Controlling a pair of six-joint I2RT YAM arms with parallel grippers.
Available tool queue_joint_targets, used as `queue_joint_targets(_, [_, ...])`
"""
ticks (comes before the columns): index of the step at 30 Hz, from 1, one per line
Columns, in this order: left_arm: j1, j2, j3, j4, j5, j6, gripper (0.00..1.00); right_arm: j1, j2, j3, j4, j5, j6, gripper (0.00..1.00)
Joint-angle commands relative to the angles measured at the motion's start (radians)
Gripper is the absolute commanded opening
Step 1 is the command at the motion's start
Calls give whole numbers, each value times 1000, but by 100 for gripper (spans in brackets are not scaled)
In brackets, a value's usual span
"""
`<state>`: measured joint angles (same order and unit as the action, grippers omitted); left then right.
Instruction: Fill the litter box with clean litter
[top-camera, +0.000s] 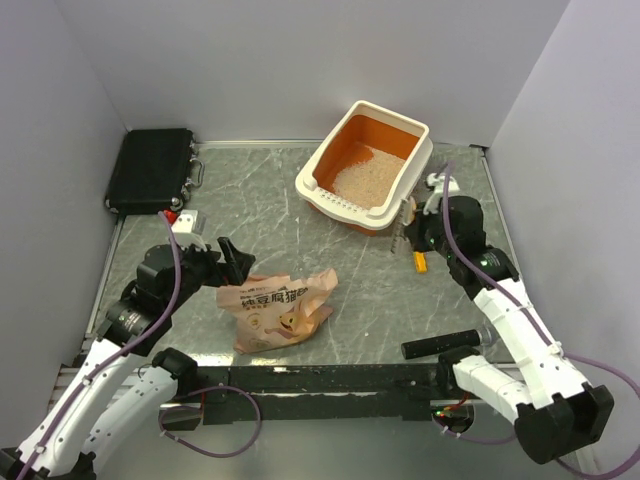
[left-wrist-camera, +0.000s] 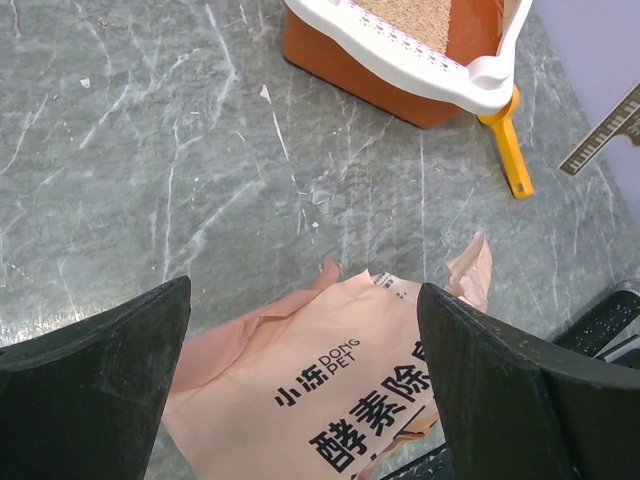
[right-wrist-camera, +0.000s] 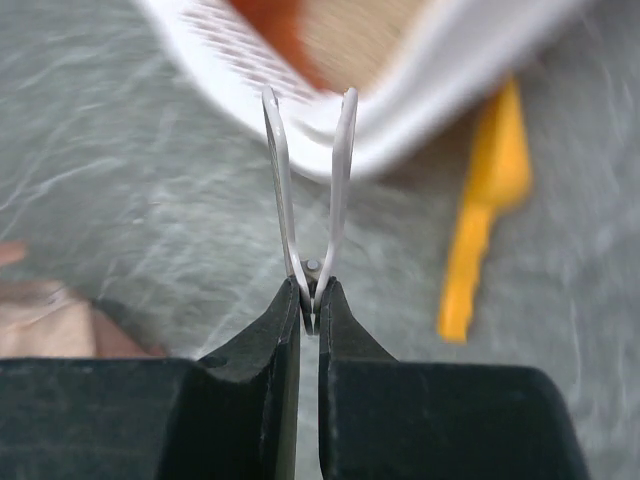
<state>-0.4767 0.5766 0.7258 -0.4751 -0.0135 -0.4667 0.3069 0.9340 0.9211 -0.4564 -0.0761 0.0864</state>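
The litter box (top-camera: 331, 190), cream-white outside and orange inside, stands at the back right with its slotted rim toward me. Clean litter (top-camera: 366, 170) lies in it as a pale beige layer. The box also shows in the left wrist view (left-wrist-camera: 440, 75) and, blurred, in the right wrist view (right-wrist-camera: 450, 95). My left gripper (top-camera: 228, 262) is open and empty just above the peach-pink bag (left-wrist-camera: 330, 385), which lies crumpled on the table (top-camera: 275, 310). My right gripper (right-wrist-camera: 309, 300) is shut on a thin white scissor-like tool (right-wrist-camera: 345, 170), its two blades spread and pointing at the box's slotted rim.
A yellow-orange scoop (top-camera: 420, 262) lies beside the box's near right corner, next to my right gripper (top-camera: 412, 238); it also shows in the left wrist view (left-wrist-camera: 508, 150). A black case (top-camera: 150, 170) lies at the back left. A small white part of my left arm (top-camera: 186, 222) sits near it.
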Motion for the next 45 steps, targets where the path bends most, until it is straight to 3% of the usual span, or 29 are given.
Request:
queue_joint_targets(1, [-2, -15, 0, 33, 26, -10, 99, -100, 8, -47, -77, 215, 242, 0])
queue_joint_targets(9, [0, -26, -5, 38, 55, -13, 99, -412, 77, -129, -77, 331, 400, 0])
queue_joint_targets(17, [-2, -14, -6, 38, 75, -13, 99, -494, 293, -133, -56, 335, 437, 0])
queue_joint_targets(21, [-2, -14, -8, 43, 81, -13, 99, -531, 365, -152, -10, 265, 429, 1])
queue_joint_targets(24, [-2, -4, -6, 39, 83, -12, 99, -540, 396, -171, 27, 198, 429, 12])
queue_joint_targets(32, [-2, -1, -8, 38, 80, -13, 99, -539, 515, -130, 28, 82, 409, 24])
queue_joint_targets(34, [-2, -1, -6, 38, 78, -13, 99, -539, 522, -133, 32, 66, 414, 33])
queue_joint_targets(39, [-2, 5, -8, 36, 78, -13, 99, -539, 490, -137, 48, 3, 415, 52])
queue_joint_targets(45, [-2, 5, -8, 36, 76, -13, 99, -531, 361, -131, 28, -27, 405, 61])
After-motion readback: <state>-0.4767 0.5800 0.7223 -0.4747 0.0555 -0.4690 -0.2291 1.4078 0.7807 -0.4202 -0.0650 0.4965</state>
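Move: The right hand, already off the bag with the metal clip in its fingers, takes it to bare table some 15 cm to its right, level with it fore and aft and about 21 cm below. The yellow scoop lies about 11 cm ahead and 7 cm right, the litter box about 25 cm ahead and 7 cm left, the microphone some 18 cm back and 16 cm right. From the left hand that bare spot is about 55 cm right and 8 cm ahead. Rightward and down in one fast sweep, the right hand carries the held clip past the near side of the scoop to the bare table, going about 19 cm right and as far down while turning clockwise some 55 degrees and tipping the fingers steeply down. Low over the table it eases back left by about 4 cm, opens to rather more than half around the clip, and just starts to rise. ##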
